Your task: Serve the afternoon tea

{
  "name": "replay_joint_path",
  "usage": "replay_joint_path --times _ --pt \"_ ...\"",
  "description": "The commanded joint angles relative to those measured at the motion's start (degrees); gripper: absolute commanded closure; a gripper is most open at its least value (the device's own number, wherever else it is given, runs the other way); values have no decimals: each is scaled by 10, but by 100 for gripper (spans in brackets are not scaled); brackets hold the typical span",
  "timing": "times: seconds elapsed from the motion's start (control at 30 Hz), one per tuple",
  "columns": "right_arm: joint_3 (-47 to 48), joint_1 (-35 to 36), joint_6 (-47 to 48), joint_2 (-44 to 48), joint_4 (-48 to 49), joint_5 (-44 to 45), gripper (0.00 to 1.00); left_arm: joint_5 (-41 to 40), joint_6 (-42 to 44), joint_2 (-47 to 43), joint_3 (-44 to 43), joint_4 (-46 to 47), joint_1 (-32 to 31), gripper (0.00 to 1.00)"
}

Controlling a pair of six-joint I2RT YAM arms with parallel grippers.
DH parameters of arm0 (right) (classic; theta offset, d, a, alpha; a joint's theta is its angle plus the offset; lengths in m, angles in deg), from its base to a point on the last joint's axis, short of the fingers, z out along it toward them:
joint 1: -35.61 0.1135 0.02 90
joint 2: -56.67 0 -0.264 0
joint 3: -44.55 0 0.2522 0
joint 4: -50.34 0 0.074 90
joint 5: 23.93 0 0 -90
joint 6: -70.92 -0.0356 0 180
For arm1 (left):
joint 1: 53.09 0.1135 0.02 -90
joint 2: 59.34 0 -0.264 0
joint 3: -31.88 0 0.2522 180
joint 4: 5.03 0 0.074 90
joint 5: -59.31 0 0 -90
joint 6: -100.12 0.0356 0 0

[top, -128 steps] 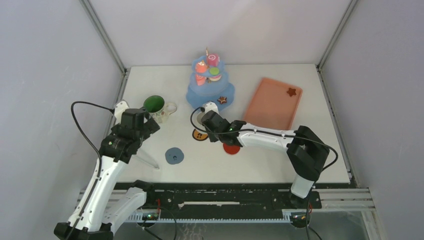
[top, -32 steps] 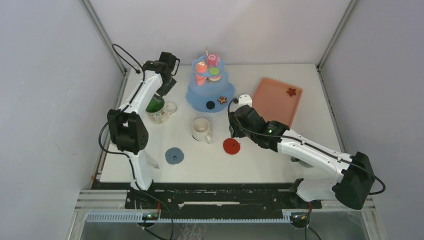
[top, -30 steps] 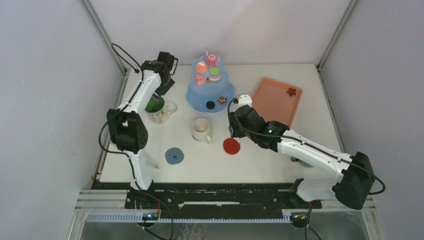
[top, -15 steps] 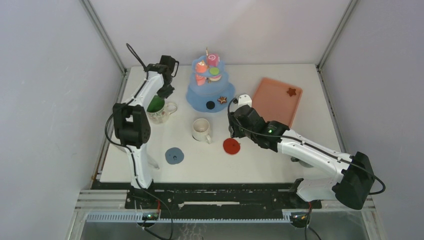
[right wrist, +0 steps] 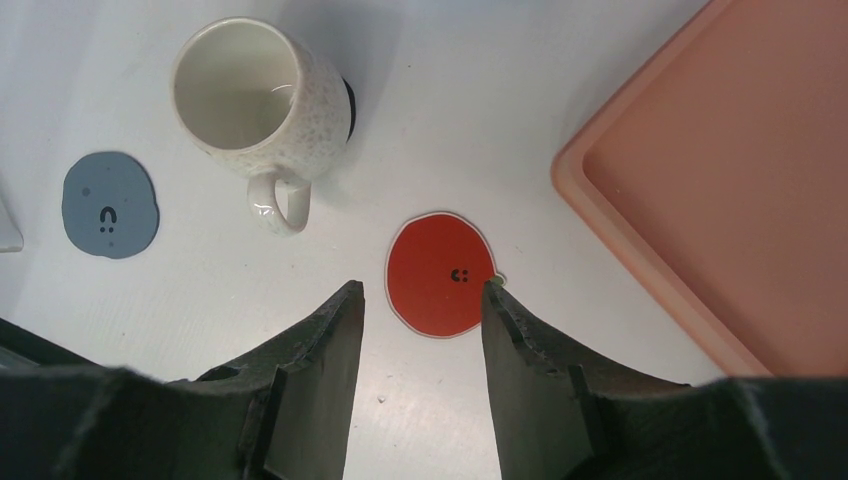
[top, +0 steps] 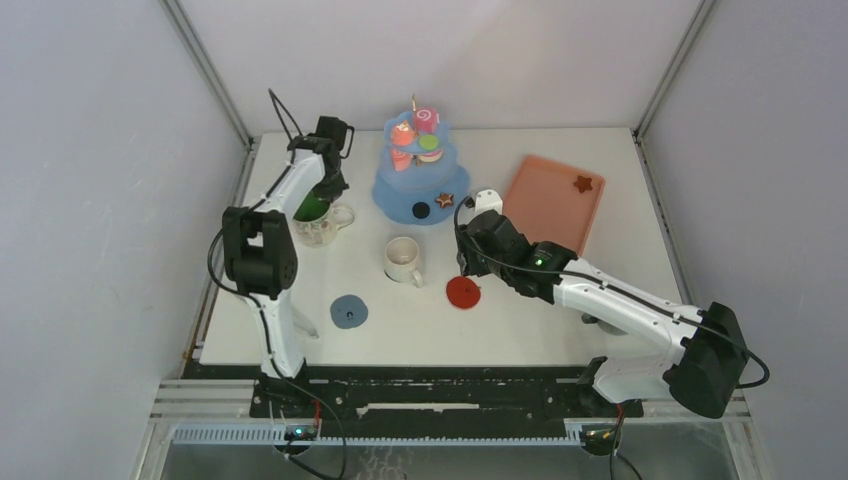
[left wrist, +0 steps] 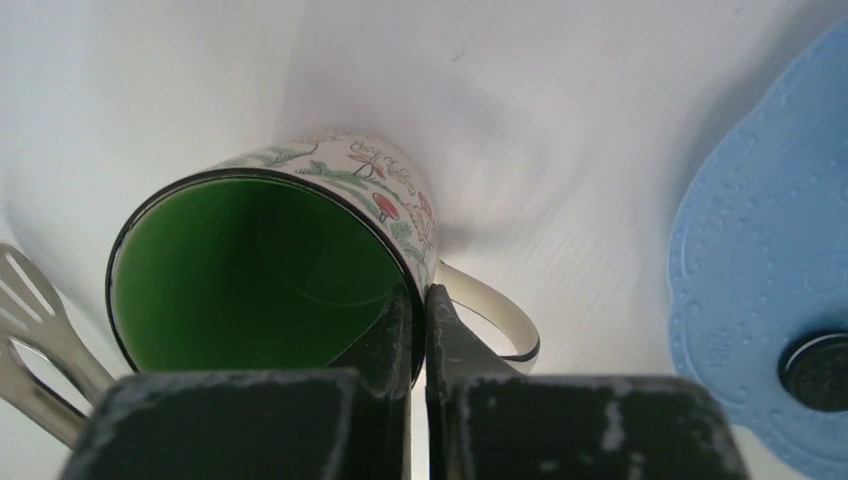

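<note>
The green mug (top: 312,211) with a flowered outside stands at the back left. My left gripper (top: 327,197) is shut on its rim beside the handle. In the left wrist view one finger sits inside the green mug (left wrist: 250,270) and the other outside, the left gripper (left wrist: 420,297) pinching the wall. The cream mug (top: 402,258) stands mid-table, upright. My right gripper (right wrist: 422,290) hangs open over a red coaster (right wrist: 440,273), holding nothing. Pastries fill the blue tiered stand (top: 392,190), the pink swirl roll (top: 427,119) on top.
A salmon-pink tray (top: 545,210) at the back right holds one brown star (top: 583,183). A grey-blue coaster (top: 349,311) lies near the front left. A black round (left wrist: 815,370) sits on the stand's bottom tier. Metal tongs (left wrist: 30,330) lie left of the green mug.
My left gripper came down onto the green mug and shut on its rim. The right arm rose and moved over the red coaster.
</note>
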State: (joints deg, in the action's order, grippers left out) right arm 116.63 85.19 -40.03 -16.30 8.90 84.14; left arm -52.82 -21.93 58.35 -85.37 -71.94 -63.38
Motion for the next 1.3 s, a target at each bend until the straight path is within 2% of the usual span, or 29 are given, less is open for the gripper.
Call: replay_joint_path --times 0.0,0.1,0.23,0.43,0.5,0.57,0.63,0.73,0.8,0.9,1.0,1.1,1.13,1.17,1.27 --pt "1 2 -9 7 12 5 46 60 135 -59 60 79 4 100" --pt "1 2 -11 7 11 7 46 104 229 -114 133 134 4 100" --pt "1 1 -12 3 13 4 46 163 339 -172 182 150 4 100" --pt "2 2 -12 1 18 -6 47 175 429 -209 215 145 11 99" --pt "1 3 -14 2 14 -5 47 179 428 -208 213 142 18 94" --pt "1 3 -16 4 8 -4 47 174 416 -207 207 136 24 84" --pt "1 2 -16 5 2 -2 47 168 395 -211 191 125 25 65" --pt "1 2 -14 3 1 -1 47 162 349 -231 167 112 25 41" --pt "1 2 -13 2 4 -3 47 142 317 -248 150 98 23 31" --pt "2 2 -13 0 11 -6 47 88 231 -282 141 89 11 26" --pt "1 1 -12 -7 18 -11 47 -24 74 -316 154 63 -14 24" --pt "1 0 -8 -13 28 -18 47 -127 -79 -347 198 41 -77 18" --pt "1 -1 -6 -14 29 -19 47 -160 -132 -353 211 37 -103 3" --pt "1 0 -4 -14 30 -20 47 -179 -184 -354 220 28 -121 1" --pt "1 -1 -4 -10 27 -20 47 -168 -301 -331 227 -2 -148 0"
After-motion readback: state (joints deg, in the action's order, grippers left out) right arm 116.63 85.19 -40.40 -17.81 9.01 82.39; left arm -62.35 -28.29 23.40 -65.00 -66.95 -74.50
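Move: The left fingers already grip the rim of the green mug on its handle side, so the mug's middle is about 4 cm to their left, 1 cm back and 4 cm below. From this hand the grey-blue coaster is some 18 cm back and 6 cm right, the white mug about 9 cm back and 19 cm right, and the blue cake stand roughly 8 cm ahead and 23 cm right. From the right hand the green mug lies about 20 cm ahead and 43 cm left. Back about 5 cm and twisting clockwise some 40 degrees, the left hand keeps its pinch on the green mug's rim and swings the handle side round towards the robot. It then stops, opens wide to let the rim go and rises about 13 cm clear, turning back counter-clockwise, drawing further back and tipping up to point more forward, with a late slide to the right. ##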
